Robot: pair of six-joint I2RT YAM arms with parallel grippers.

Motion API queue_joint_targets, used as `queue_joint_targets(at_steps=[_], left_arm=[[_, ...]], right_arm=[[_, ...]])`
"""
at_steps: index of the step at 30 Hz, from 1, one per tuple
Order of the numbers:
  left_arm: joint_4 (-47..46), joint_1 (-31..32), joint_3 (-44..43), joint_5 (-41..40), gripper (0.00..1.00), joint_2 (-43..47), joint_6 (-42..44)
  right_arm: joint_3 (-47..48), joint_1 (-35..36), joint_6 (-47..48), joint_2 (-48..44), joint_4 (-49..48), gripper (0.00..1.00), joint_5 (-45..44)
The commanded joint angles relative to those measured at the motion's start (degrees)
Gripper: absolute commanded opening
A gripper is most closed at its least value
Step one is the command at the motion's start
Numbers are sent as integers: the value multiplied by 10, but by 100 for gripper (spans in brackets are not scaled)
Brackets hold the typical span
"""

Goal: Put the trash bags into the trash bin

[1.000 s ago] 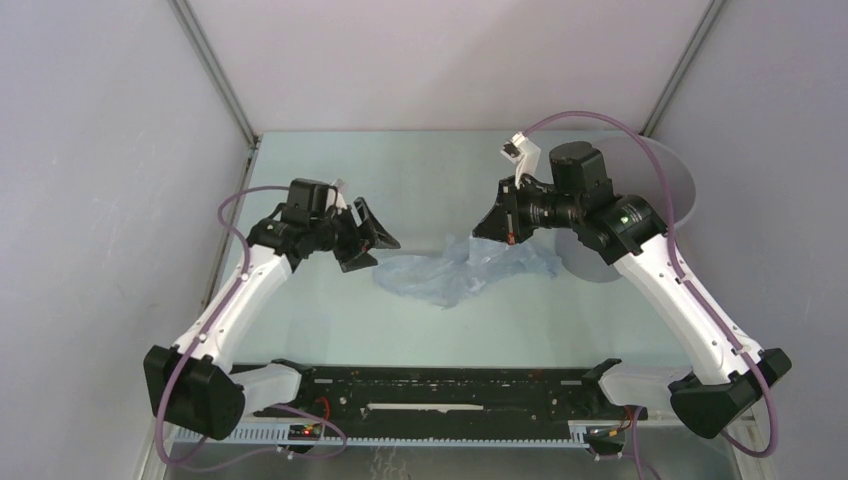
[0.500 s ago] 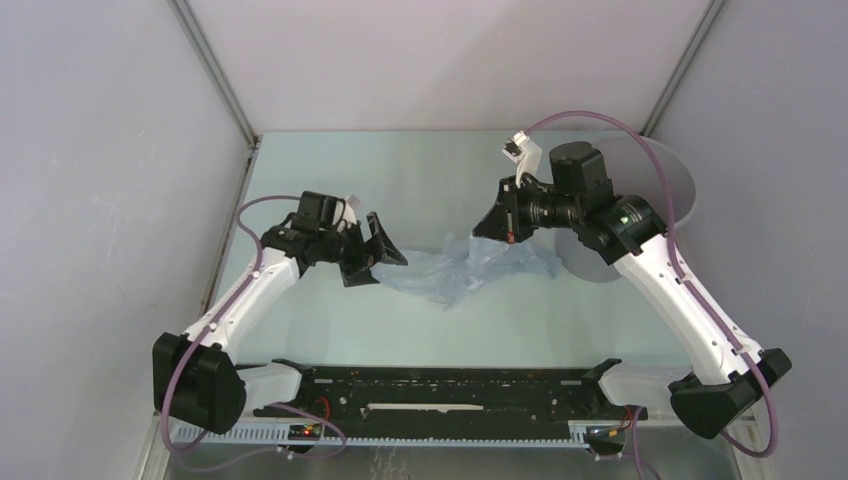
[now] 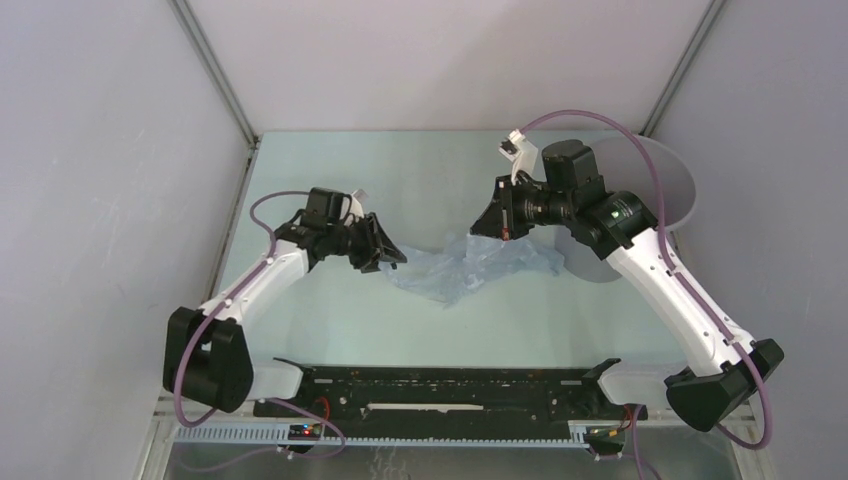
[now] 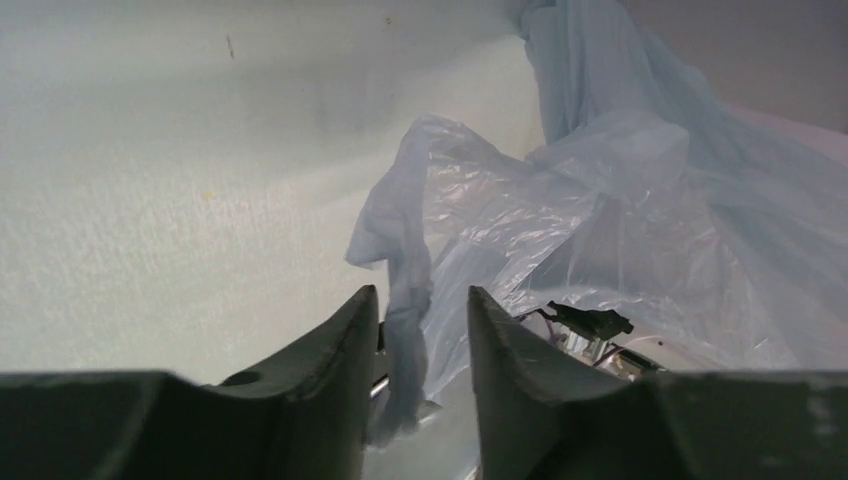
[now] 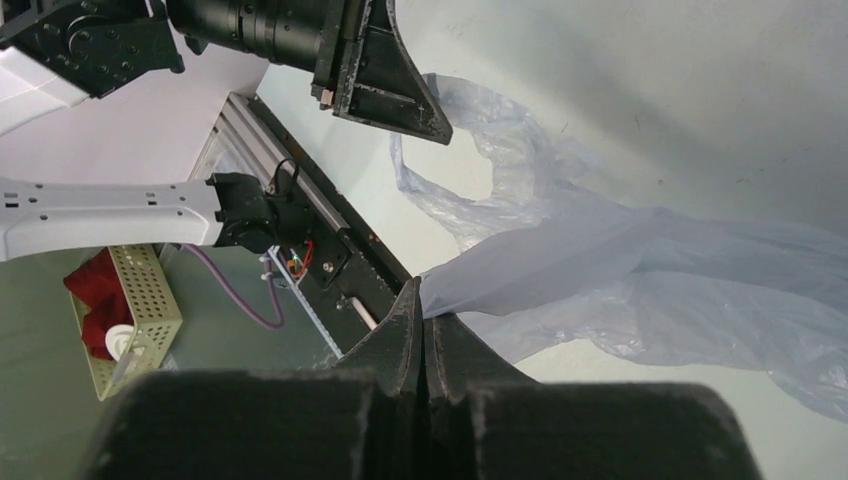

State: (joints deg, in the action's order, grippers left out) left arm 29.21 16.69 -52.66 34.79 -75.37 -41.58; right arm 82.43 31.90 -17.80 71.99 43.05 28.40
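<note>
The pale-blue translucent trash bag lies crumpled on the table between my two arms. My left gripper is open at the bag's left edge. In the left wrist view a twisted strip of the bag hangs between its fingers. My right gripper is shut on a pulled-up fold of the bag, pinched at its fingertips. The grey trash bin stands at the right, behind my right arm and largely hidden by it.
Grey enclosure walls close in the table on the left, back and right. A black rail runs along the near edge between the arm bases. A perforated basket with red cloth sits beyond the table's front.
My left gripper has moved right and down to the bag's left edge, and a strip of the bag now sits between its open jaws. My right gripper keeps its hold, barely shifted.
</note>
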Motion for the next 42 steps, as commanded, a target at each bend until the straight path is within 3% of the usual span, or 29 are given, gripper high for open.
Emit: queue_joint_targets(at_steps=[1, 5, 7, 10, 19, 24, 31, 37, 42], left_arm=[[-44, -3, 25, 22, 37, 18, 15], [-41, -3, 29, -8, 9, 39, 30], [-39, -3, 20, -42, 1, 63, 29], [-44, -2, 4, -95, 0, 123, 15], [-53, 4, -61, -208, 0, 268, -15], [16, 12, -86, -246, 0, 297, -10], [48, 25, 16, -300, 0, 378, -58], [-4, 25, 128, -312, 0, 367, -66], [-32, 14, 131, -403, 0, 267, -134]], right_arm=[[1, 2, -18, -11, -2, 0, -30], [-2, 2, -42, -14, 6, 0, -54], [-6, 2, -56, -15, 18, 0, -78], [-6, -13, -81, -9, 42, 0, -91], [27, -112, -134, -11, 35, 0, 30], [5, -119, -142, -26, 18, 0, 54], [-104, -119, -139, -26, -25, 0, 63], [-197, -107, -132, 30, -87, 0, 35], [-197, -109, -204, 122, -176, 0, 43]])
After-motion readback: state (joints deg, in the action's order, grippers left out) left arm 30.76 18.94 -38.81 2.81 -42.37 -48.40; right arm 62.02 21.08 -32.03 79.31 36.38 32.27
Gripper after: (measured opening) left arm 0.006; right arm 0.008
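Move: The trash bag's loose edge already hangs between the left hand's half-open fingers, within a centimetre of its fingertips; the bag's middle is about 12 cm to their right and 3 cm lower. The right hand, shut on the bag's other end, has that loose edge some 14 cm to its left, 1 cm ahead and 16 cm below; the trash bin stands roughly 25 cm to its right, 10 cm ahead and 15 cm below. The bag's loose edge is pinched as the left fingers close; the left hand then swings it up some 17 cm and leftward, tilting upward and turning counter-clockwise, and sinks most of the way back, ending about 8 cm farther left. The right hand, keeping its grip, draws right and a little forward, then drops about 15 cm, turning clockwise and tipping down. ##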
